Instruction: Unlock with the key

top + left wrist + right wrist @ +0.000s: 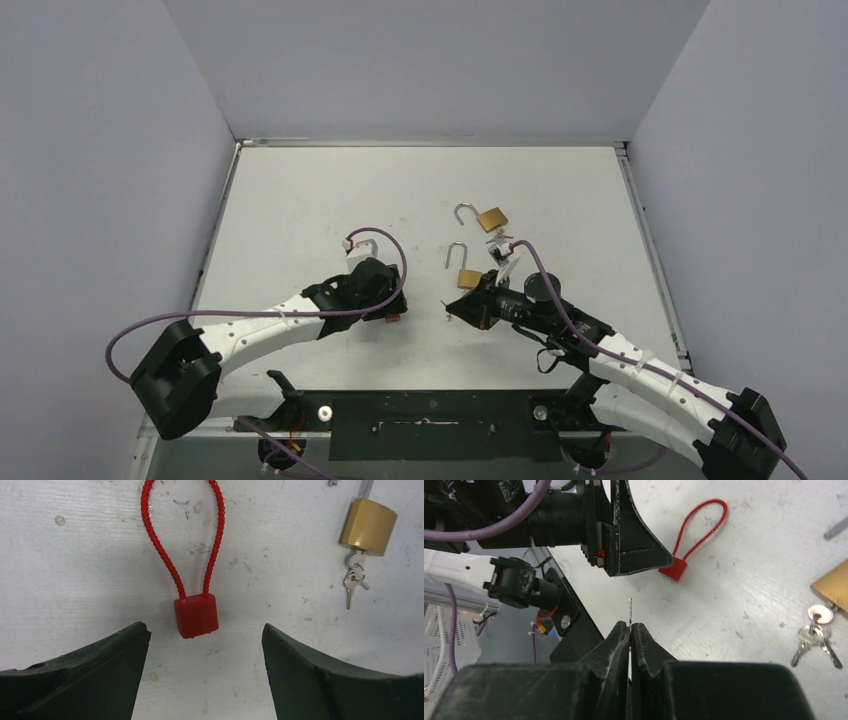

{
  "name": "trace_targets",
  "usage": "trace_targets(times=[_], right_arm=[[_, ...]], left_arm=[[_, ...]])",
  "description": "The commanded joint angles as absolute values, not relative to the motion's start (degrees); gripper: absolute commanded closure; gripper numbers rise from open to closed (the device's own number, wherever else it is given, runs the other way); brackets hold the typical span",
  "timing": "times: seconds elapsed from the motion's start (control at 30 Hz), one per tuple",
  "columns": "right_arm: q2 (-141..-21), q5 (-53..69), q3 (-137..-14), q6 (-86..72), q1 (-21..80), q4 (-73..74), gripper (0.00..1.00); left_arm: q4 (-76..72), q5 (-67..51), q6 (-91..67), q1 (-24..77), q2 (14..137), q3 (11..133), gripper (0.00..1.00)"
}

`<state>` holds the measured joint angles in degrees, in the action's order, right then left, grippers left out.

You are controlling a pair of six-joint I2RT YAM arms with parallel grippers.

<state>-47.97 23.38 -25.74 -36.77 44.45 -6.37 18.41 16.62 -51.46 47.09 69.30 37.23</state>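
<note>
A red cable lock lies flat on the white table, its beaded loop stretching away from me. My left gripper hangs open just above it, one finger on each side of the red body, not touching it. From above, the left gripper hides most of the lock. My right gripper is shut on a thin key seen edge-on, its tip aimed toward the red lock. In the top view the right gripper sits a short way right of the left one.
A brass padlock with a bunch of keys in its keyhole lies to the right of the red lock. From above, two brass padlocks lie with shackles open. White walls enclose the table.
</note>
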Motion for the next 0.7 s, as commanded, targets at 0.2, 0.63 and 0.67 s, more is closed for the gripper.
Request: trace_targets(times=[0.2, 0.63, 0.67], right_arm=[[-42.90, 23.89, -15.60, -41.05, 45.03, -14.01, 1.00], [-44.82, 24.35, -13.01, -42.23, 45.21, -18.01, 1.00], [-44.70, 24.35, -13.01, -42.27, 45.25, -17.95, 1.00]], left_arm=[[16.13, 24.32, -55.63, 49.32, 77.58, 40.31, 0.22], [15.55, 32.68, -45.69, 53.44, 83.02, 50.11, 0.50], [15.80, 32.74, -45.45, 53.46, 84.44, 50.97, 0.52]])
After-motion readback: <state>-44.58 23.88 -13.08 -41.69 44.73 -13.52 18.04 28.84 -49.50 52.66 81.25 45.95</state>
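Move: The red cable lock's body lies almost under the open left hand, about 1 cm ahead, 1 cm to its left and roughly 6 cm below. At that same depth, the nearer brass padlock is some 9 cm ahead and 15 cm right of the left hand, its keys about 5 cm ahead and 14 cm right. From the right hand, holding a small key, the red lock is about 7 cm ahead, 12 cm left and 16 cm below. The red lock is first approached from above by the left hand, sinking about 3 cm over it; then the hand climbs back as much while going forward and right, off past the lock body, rolling left side up about 10 degrees, its fingers closing partway. The right hand keeps its key pinched, sinks about 6 cm and draws slightly back, tipping a little down, then hovers. ##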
